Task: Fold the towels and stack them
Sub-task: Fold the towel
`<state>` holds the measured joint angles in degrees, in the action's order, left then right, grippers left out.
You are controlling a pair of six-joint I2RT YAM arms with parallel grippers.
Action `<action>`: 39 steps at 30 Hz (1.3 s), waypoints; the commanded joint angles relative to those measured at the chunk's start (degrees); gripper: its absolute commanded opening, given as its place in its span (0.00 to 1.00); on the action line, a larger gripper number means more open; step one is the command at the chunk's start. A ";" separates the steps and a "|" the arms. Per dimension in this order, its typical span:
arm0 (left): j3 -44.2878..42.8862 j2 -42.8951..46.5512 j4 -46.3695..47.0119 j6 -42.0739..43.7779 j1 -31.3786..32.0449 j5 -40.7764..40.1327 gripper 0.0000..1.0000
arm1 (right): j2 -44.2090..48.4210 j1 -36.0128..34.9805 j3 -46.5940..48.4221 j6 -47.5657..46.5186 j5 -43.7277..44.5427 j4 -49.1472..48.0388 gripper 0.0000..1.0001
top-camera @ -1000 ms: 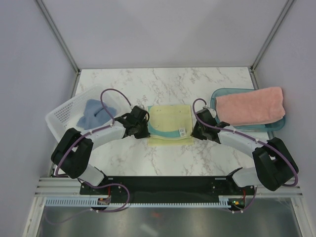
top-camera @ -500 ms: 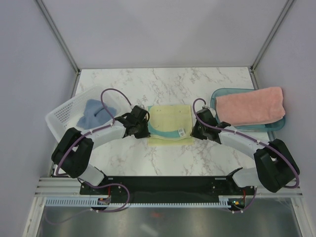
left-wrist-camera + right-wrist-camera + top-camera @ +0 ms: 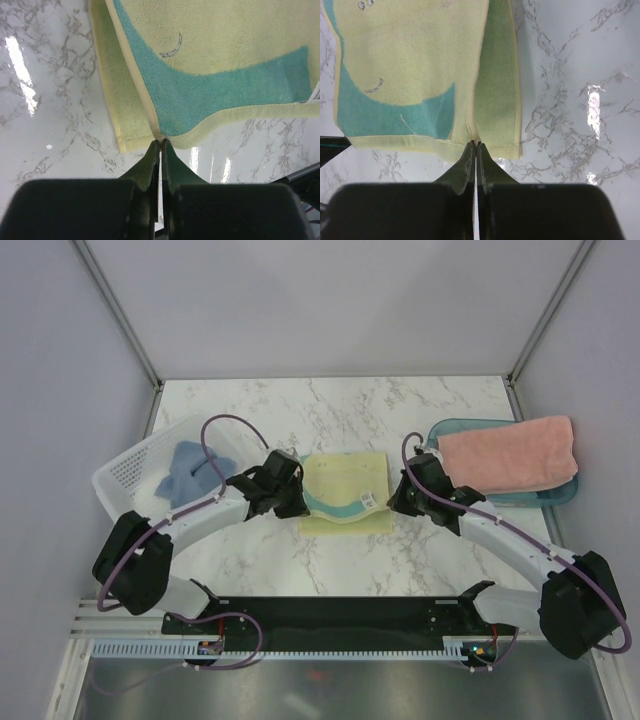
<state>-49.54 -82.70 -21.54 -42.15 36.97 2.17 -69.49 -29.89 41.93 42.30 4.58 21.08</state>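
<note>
A pale-yellow-and-teal towel [image 3: 345,490] lies in the middle of the marble table. My left gripper [image 3: 298,502] is shut on the near left corner of its top layer [image 3: 159,135], lifted a little off the layer beneath. My right gripper [image 3: 392,500] is shut on the near right corner [image 3: 476,141] in the same way. A folded salmon-pink towel [image 3: 508,455] rests on the teal tray [image 3: 560,495] at the right. A small blue-grey towel [image 3: 190,470] sits crumpled in the white basket [image 3: 125,472] at the left.
Grey walls enclose the table on three sides. Purple cables loop over both arms. The black base plate [image 3: 340,615] runs along the near edge. Bare marble [image 3: 330,410] lies beyond the yellow towel.
Both grippers have lifted and moved slightly away from me with the yellow towel's near corners. The right gripper closed on its corner about a second ago.
</note>
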 commanded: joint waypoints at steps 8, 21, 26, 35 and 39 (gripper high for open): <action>7.08 1.49 -0.87 -0.12 3.11 -0.85 0.02 | 3.32 -0.08 -10.29 1.03 -1.85 -3.76 0.00; 6.74 -1.24 -1.05 0.93 3.20 -4.89 0.02 | 0.68 -0.17 -13.37 1.73 -2.56 -7.89 0.00; 5.95 -2.29 -1.05 1.37 3.20 -5.34 0.02 | -0.99 0.00 -14.42 1.90 -2.56 -10.35 0.00; 2.18 0.52 -5.26 2.42 3.20 -5.42 0.36 | -0.03 -0.26 -11.79 1.20 -1.59 -4.84 0.29; -4.76 0.61 -10.53 4.70 2.93 -8.57 0.43 | 2.08 -0.17 -6.18 0.41 -0.71 1.58 0.39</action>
<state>-48.03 -84.05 -28.73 -40.56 39.99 -2.28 -69.91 -30.04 30.48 43.57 2.00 17.26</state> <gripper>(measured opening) 0.419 0.371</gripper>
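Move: Each gripper still holds a corner of the yellow towel's raised upper layer. The lower layer's near-left corner lies about 4 cm back, 1 left and 6 below the left hand; its near-right corner about 4 cm back, 1 right and 8 below the right hand. The label is some 5 cm left of the right hand and 1 ahead. The blue towel is about 23 cm left of the left hand and 8 ahead; the pink towel some 25 right of the right hand and 10 ahead. Lower both grippers together while drawing them back towards the robot, about 4.5 cm back, the left 5 cm down and the right 7 cm, laying the pinched corners over the near corners of the lower layer. Ease down the last centimetre almost in place, then open both grippers under halfway, letting go of the towel, and start the left one up and slightly forward. ##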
